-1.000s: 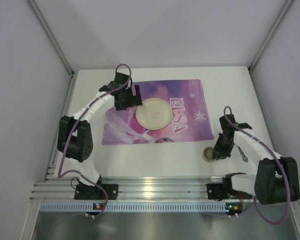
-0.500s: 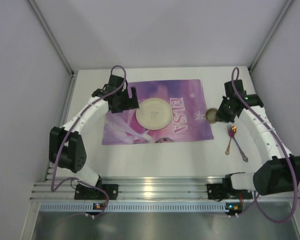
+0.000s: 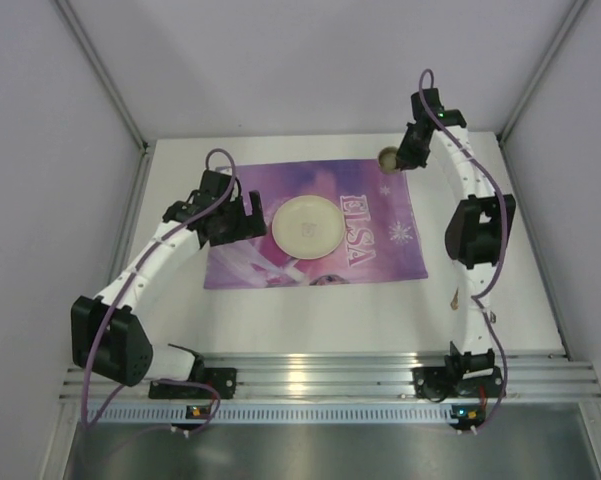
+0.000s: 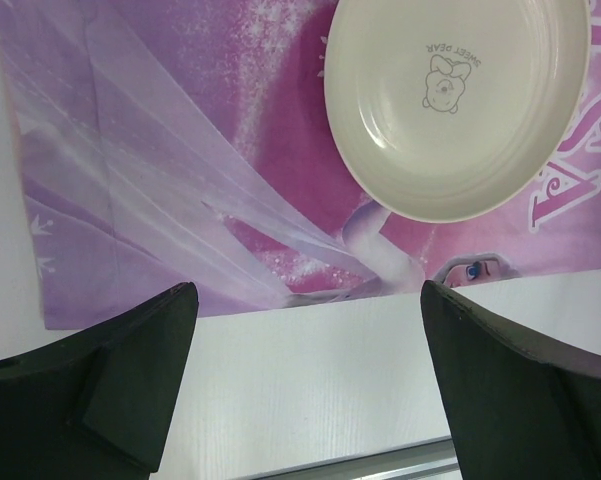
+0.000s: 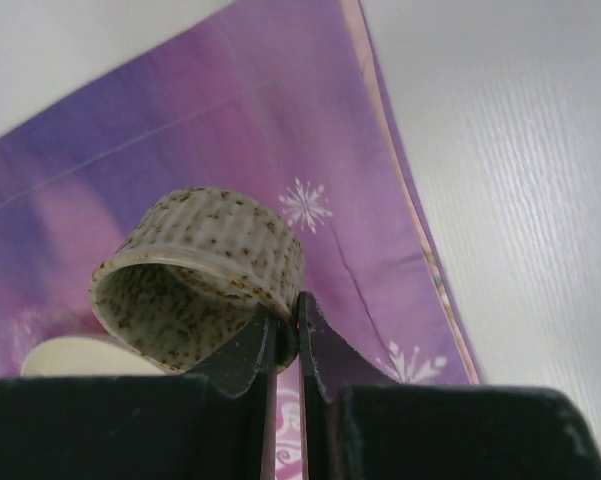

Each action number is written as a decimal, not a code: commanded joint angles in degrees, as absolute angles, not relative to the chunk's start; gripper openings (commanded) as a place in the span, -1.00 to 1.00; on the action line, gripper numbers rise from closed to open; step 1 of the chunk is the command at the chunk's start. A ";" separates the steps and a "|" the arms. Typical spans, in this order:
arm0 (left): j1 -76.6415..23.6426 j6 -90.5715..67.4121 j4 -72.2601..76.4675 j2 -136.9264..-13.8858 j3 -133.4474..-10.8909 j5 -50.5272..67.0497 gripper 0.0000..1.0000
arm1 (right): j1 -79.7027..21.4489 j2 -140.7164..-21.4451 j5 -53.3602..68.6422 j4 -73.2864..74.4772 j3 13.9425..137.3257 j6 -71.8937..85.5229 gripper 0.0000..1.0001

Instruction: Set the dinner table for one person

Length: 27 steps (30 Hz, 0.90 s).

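On the white dinner table point(image 3: 310, 320) lies a purple "ELSA" placemat point(image 3: 380, 190) with a cream plate point(image 3: 307, 225) on its middle. My right gripper point(image 3: 402, 155) is shut on the rim of a speckled beige cup point(image 3: 388, 158) and holds it over the placemat's far right corner; the right wrist view shows the cup point(image 5: 195, 275) pinched between the fingers point(image 5: 320, 350), above the placemat point(image 5: 230, 130). My left gripper point(image 3: 242, 222) is open and empty, just left of the plate. The left wrist view shows the plate point(image 4: 455, 100) ahead of its spread fingers point(image 4: 130, 380).
A piece of cutlery point(image 3: 453, 297) shows partly beside the right arm point(image 3: 475, 230), right of the placemat. White walls enclose the table on the left, far side and right. An aluminium rail point(image 3: 320, 380) runs along the near edge.
My right gripper has carried the cup from the table's near right up to the placemat's far right corner. My left gripper has drawn back left and nearer, away from the plate.
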<state>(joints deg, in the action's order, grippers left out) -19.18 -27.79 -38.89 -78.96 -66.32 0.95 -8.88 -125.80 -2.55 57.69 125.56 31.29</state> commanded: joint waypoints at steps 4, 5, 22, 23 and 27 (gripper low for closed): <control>-18.90 -28.92 -39.11 -76.55 -65.39 0.53 0.96 | -9.76 -137.54 1.30 59.15 139.30 35.50 -1.00; -18.90 -28.92 -39.11 -76.64 -65.65 0.44 0.96 | -9.93 -138.16 1.84 58.80 139.22 36.20 -1.00; -18.90 -27.16 -38.94 -82.44 -68.47 -0.35 0.96 | -11.34 -143.97 3.08 56.78 137.99 35.25 0.21; -18.90 -27.16 -38.94 -82.53 -68.55 -0.26 0.97 | -11.25 -143.53 3.60 56.78 137.99 35.07 0.25; -18.90 -26.46 -39.20 -82.88 -69.17 1.48 0.96 | -10.20 -136.09 4.75 56.69 135.62 33.75 0.44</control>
<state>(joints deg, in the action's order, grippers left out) -19.18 -27.66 -39.24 -82.48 -66.65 0.19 -10.92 -144.07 3.62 57.82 135.37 35.03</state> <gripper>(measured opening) 0.983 0.712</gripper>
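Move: The right gripper already holds the cup by its rim, with the cup's body to the gripper's left. The spot for it on the placemat lies some 3 cm ahead, 8 cm left and about 17 cm below. The plate sits around 12 cm back and 24 cm left of the right gripper, the ELSA lettering about 13 cm back and 12 cm left, both at about mat height. From the left gripper that spot is some 22 cm ahead and 28 cm right. Lower the right gripper about 11 cm onto the placemat's far right part, beyond the ELSA lettering, easing some 4 cm left and slightly forward and tipping the fingers about 10 degrees nearer to straight down. Once down, hold the gripper in place and spread the fingers well apart to let go of the cup's rim. ##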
